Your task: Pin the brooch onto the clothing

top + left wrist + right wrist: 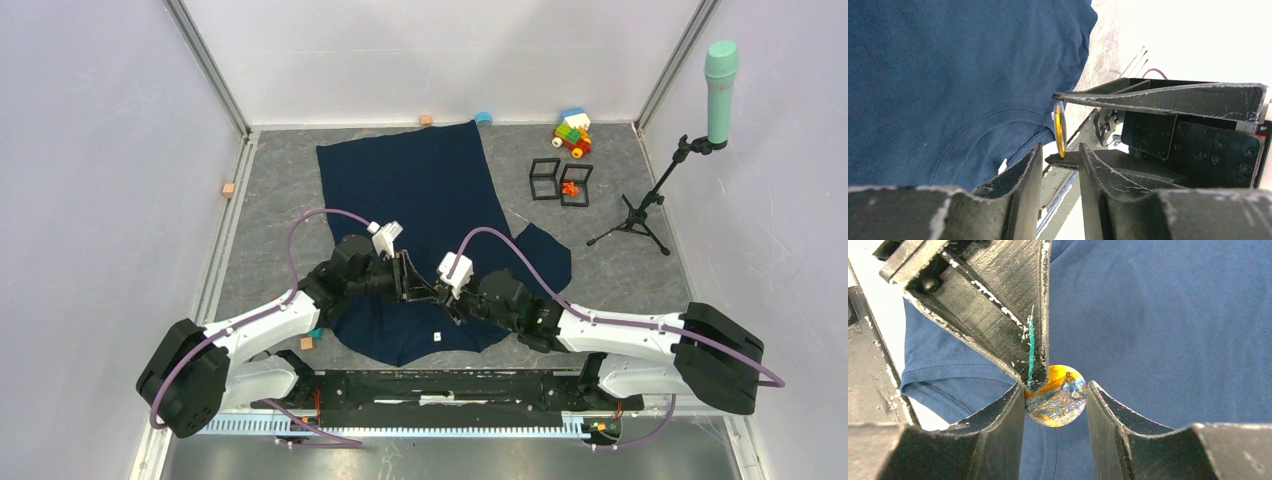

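Note:
The clothing (420, 180), a dark navy shirt, lies spread on the grey table and also fills the wrist views (1173, 315) (948, 75). My right gripper (1055, 387) is shut on the rim of the brooch (1060, 402), a round badge painted orange and blue, and holds it above the shirt near the collar. From the left wrist view the brooch (1060, 130) shows edge-on. My left gripper (1060, 150) faces it with its jaws a little apart, the brooch's edge at their tips. One left finger (998, 305) overlaps the brooch's upper left. Both grippers meet over the shirt (425, 287).
A small white piece (437, 336) lies on the shirt's near edge. Two black wire-frame cubes (560, 182), a toy of coloured blocks (573, 132) and a microphone stand (640, 205) are at the back right. Small blocks (228, 188) (306, 343) lie to the left.

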Controlling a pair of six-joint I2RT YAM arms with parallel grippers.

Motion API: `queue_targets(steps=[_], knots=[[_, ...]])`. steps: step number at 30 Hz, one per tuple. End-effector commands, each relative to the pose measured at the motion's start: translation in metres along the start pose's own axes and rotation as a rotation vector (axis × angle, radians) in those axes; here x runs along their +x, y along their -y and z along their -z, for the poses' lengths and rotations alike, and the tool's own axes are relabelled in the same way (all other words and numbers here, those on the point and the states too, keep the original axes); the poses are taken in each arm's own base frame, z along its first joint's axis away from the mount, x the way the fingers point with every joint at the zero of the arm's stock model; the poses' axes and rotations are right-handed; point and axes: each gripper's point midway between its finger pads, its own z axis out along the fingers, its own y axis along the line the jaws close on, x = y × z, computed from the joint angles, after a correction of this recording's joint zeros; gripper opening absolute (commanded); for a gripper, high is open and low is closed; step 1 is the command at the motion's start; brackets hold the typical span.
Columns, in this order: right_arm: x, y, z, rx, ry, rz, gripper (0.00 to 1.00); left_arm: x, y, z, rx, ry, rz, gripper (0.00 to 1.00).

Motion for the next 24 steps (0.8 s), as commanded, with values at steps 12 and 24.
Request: queue_targets(steps=[12,24], knots=[[-0.025,-0.006,-0.01,0.003,0.052,0.015,0.32,-0.001,0.007,-0.006,0.051,0.015,0.03,0.17],[-0.026,0.001,-0.008,0.037,0.038,0.027,0.69,-0.006,0.006,-0.01,0.056,0.042,0.06,0.02]])
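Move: The brooch, still held edge to edge in the right fingers, sits just off the left fingertips, about 1 cm ahead, 1 cm to the right and 1 cm below the left hand point. From the right hand it is right at the hand point. The clothing's white collar label lies some 10 cm back, 1 cm right and roughly 12 cm below the left hand. Both hands sink about 1 cm as the left fingers close to pinch the brooch; the right begins letting go. ##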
